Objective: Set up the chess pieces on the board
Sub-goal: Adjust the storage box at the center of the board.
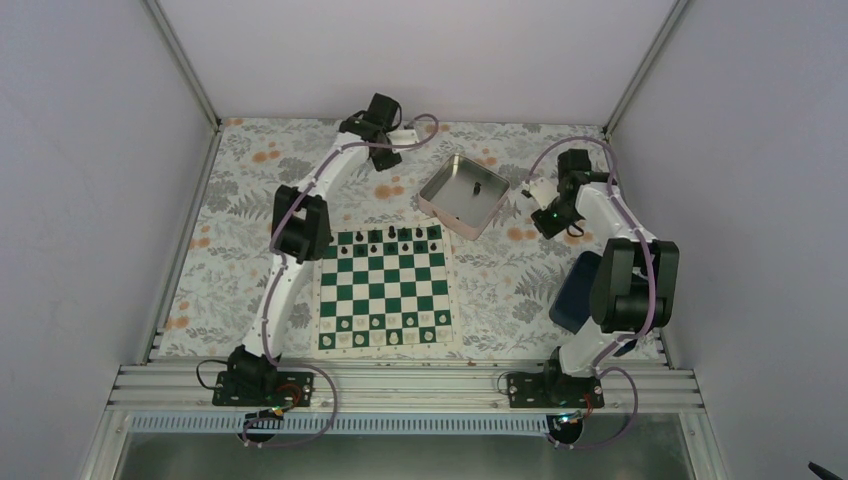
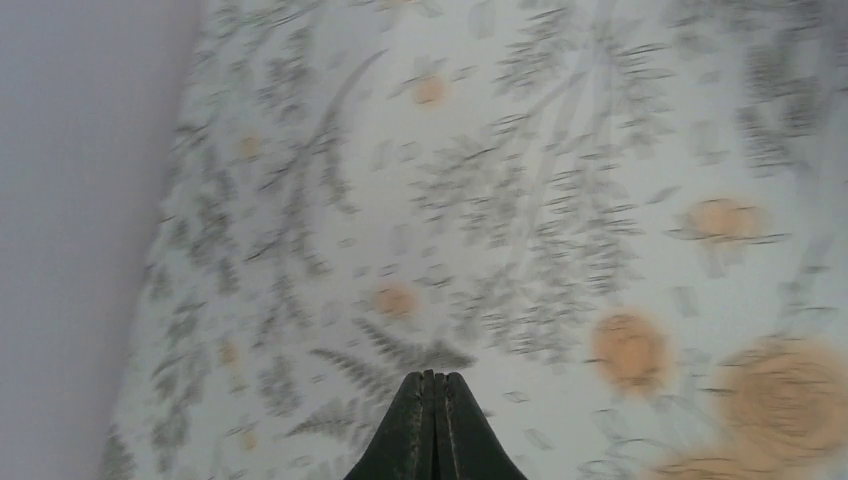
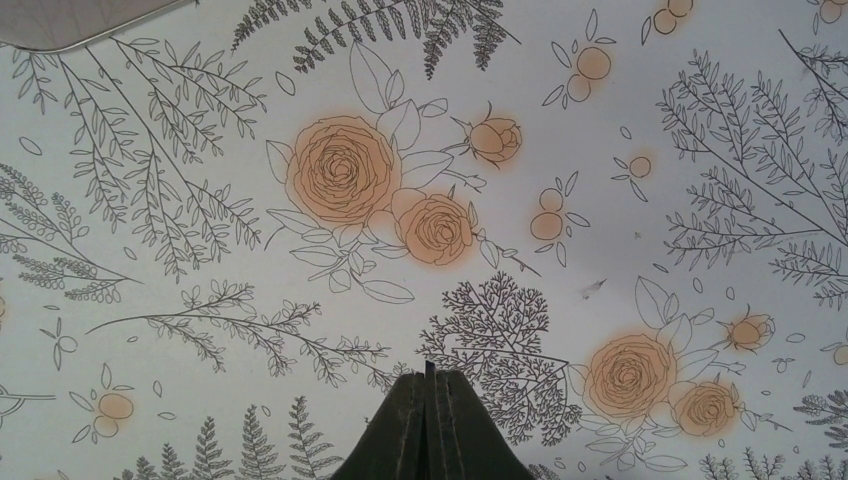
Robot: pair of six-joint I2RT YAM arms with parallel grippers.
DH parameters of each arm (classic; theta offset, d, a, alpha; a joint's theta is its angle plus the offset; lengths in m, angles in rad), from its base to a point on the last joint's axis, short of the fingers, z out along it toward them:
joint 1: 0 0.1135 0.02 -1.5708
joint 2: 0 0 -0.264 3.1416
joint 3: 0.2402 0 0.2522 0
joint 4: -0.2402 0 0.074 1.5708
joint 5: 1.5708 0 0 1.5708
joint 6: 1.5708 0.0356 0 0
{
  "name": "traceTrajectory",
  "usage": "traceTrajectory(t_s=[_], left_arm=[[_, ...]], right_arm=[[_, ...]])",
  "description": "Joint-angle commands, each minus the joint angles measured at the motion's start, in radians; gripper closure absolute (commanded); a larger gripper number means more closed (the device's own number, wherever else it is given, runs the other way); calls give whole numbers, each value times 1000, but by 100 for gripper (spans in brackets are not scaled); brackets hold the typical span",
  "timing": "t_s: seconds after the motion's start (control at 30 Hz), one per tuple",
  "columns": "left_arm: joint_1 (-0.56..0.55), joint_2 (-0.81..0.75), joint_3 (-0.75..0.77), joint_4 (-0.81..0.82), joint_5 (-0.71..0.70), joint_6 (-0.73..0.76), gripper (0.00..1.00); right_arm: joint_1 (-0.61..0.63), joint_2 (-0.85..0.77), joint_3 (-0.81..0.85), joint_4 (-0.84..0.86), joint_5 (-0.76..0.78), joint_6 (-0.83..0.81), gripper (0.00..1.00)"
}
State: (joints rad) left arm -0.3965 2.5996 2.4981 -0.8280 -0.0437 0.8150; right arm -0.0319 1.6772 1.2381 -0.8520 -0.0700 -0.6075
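The green-and-white board (image 1: pixel 385 288) lies between the two arms. Several black chess pieces (image 1: pixel 391 236) stand along its far row, and one more black piece (image 1: pixel 477 187) sits inside the silvery tray (image 1: pixel 447 205). My left gripper (image 1: pixel 384 155) hovers over the floral cloth beyond the middle of the board's far edge; its wrist view shows the gripper (image 2: pixel 433 378) shut and empty above blurred cloth. My right gripper (image 1: pixel 545 215) hangs to the right of the tray, and its wrist view shows it (image 3: pixel 430 375) shut over the cloth, with nothing held.
Small white pieces (image 1: pixel 385 330) fill the board's two near rows. A dark blue box (image 1: pixel 572 292) sits right of the board, under the right arm's elbow. The tray's rim (image 3: pixel 60 28) shows at the right wrist view's top left. Grey walls close in the table.
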Motion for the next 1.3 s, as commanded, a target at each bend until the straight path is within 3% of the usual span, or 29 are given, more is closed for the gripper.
traceTrajectory(t_s=[0.0,0.27,0.77,1.27], left_arm=[[-51,15,-7,-117,104,29,98],[-82,33,-16,-167,139,47,98],[-119,81,30,-111,112,0,98],[-162,88,54,-86,116,-4,98]], right_arm=[[10,11,30,-14,-20,9,96],[47,63,29,22,-35,16,96],[62,350,363,24,-62,39,96],[98,444,450,34,-101,57,96]])
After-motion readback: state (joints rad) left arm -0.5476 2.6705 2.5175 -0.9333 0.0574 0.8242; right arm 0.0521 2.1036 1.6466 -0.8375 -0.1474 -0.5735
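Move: The storage box sits skewed beyond the board, between the hands. Its middle is about 21 cm to the left hand's right and 9 cm back. From the right hand it is some 20 cm to the left and 9 cm ahead. It is roughly 6 cm lower than either hand. The dark piece inside lies about 24 cm right and 7 cm back of the left hand; the chessboard's middle is straight back from that hand, about 35 cm. Both shut grippers close in on the storage box from opposite sides. The left sweeps back and right, sinks beside the left wall with its fingers tipping some 10 degrees steeper, then eases right until its tips are right at the outer wall, about 12 cm in all; touch isn't certain. The right, starting a little later, reaches forward about 10 cm, drifting left and down to just outside the right wall. ##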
